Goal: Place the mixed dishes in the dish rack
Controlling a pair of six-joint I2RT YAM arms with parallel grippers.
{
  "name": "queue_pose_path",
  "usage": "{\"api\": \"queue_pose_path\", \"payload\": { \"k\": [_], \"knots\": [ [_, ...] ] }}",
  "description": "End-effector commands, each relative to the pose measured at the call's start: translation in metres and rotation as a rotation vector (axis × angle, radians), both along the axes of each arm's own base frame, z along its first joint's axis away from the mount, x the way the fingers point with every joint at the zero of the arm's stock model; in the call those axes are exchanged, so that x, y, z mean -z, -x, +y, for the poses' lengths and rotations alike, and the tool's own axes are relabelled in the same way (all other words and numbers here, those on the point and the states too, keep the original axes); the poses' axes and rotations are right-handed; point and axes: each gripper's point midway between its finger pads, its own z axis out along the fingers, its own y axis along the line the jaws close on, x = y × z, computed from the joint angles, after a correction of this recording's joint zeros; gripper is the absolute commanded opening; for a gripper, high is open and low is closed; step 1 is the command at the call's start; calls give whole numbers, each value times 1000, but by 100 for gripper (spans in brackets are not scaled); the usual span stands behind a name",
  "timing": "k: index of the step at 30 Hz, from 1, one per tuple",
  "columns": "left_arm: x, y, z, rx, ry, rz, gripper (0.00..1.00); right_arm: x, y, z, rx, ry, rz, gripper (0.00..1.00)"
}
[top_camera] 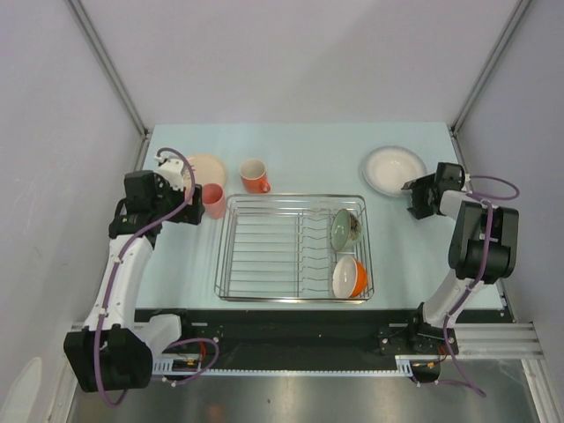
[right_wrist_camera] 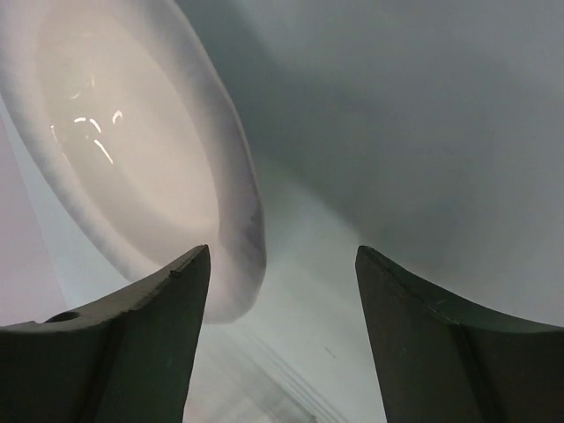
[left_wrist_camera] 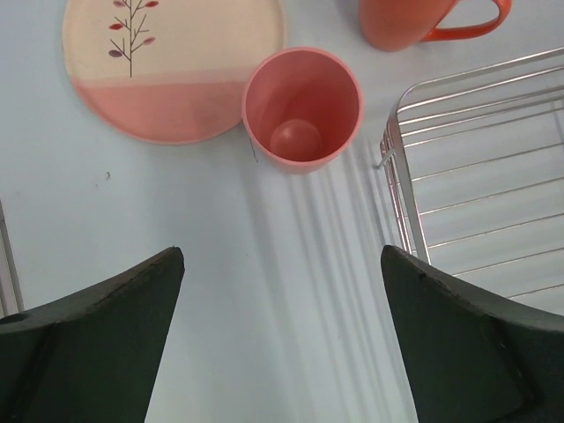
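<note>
The dish rack stands mid-table, holding a pale green bowl on edge and an orange white-lined bowl. Left of it stand the pink cup and the leaf-motif plate, and behind its back-left part the orange mug. My left gripper is open just short of the pink cup, with only table between its fingers. The white plate lies at the back right. My right gripper is open at its near edge, the rim just inside the left finger.
The rack's chrome side wall runs close on the right of the left gripper. Grey enclosure walls and frame posts border the table on three sides. The right arm's base stands at the near edge.
</note>
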Motion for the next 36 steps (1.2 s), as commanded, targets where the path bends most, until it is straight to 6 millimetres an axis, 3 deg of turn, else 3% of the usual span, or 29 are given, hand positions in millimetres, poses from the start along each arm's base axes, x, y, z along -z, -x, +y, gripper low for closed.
{"api": "queue_pose_path", "payload": {
  "k": [1, 9, 15, 21, 22, 23, 24, 28, 31, 32, 34, 36],
  "knots": [
    [8, 14, 5, 15, -43, 23, 100, 10, -22, -1, 8, -29, -50, 69],
    [18, 29, 12, 27, -108, 36, 100, 43, -18, -4, -9, -6, 18, 53],
    [26, 33, 9, 65, -114, 72, 99, 45, -25, -12, -24, 19, -8, 40],
    [49, 39, 13, 84, -144, 138, 99, 47, -25, -13, -44, 21, -9, 16],
    [53, 41, 12, 90, -144, 145, 99, 46, -25, -13, -51, 26, -9, 5],
    [54, 42, 12, 92, -144, 147, 99, 44, -25, -14, -54, 28, -12, 0],
    [56, 42, 11, 100, -148, 151, 99, 43, -25, -14, -58, 28, -10, 0],
    [58, 44, 10, 120, -147, 161, 99, 17, -25, -17, -87, 63, -40, 0],
    [57, 45, 5, 152, -135, 172, 99, -34, -33, -22, -127, 152, -139, 0],
    [57, 45, 4, 161, -133, 173, 99, -66, -36, -21, -159, 216, -204, 0],
    [53, 45, 1, 179, -128, 171, 99, -105, -42, -19, -196, 303, -270, 0],
    [52, 43, 2, 179, -129, 167, 99, -157, -48, -13, -238, 393, -368, 0]
  ]
}}
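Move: Some 11 cm ahead and 6 cm to the left of the open right hand lies the middle of the white plate, about 3 cm lower, with its near right rim just in front of the fingers. The green bowl in the dish rack stands roughly 21 cm left and 10 cm back from this hand, the orange bowl 18 cm left and 26 cm back, both about level in height. From the left hand the plate is about 23 cm ahead, 61 cm right and 16 cm below. Reaching forward about 4 cm and down 2 cm, the right hand brings its half-closing fingers over the plate's near right rim and pinches it, then rises some 5 cm and draws back slightly with the rim held. Meanwhile the empty left hand, still wide open, sinks about 6.5 cm and backs off 5 cm from the pink cup, tipping further down. ##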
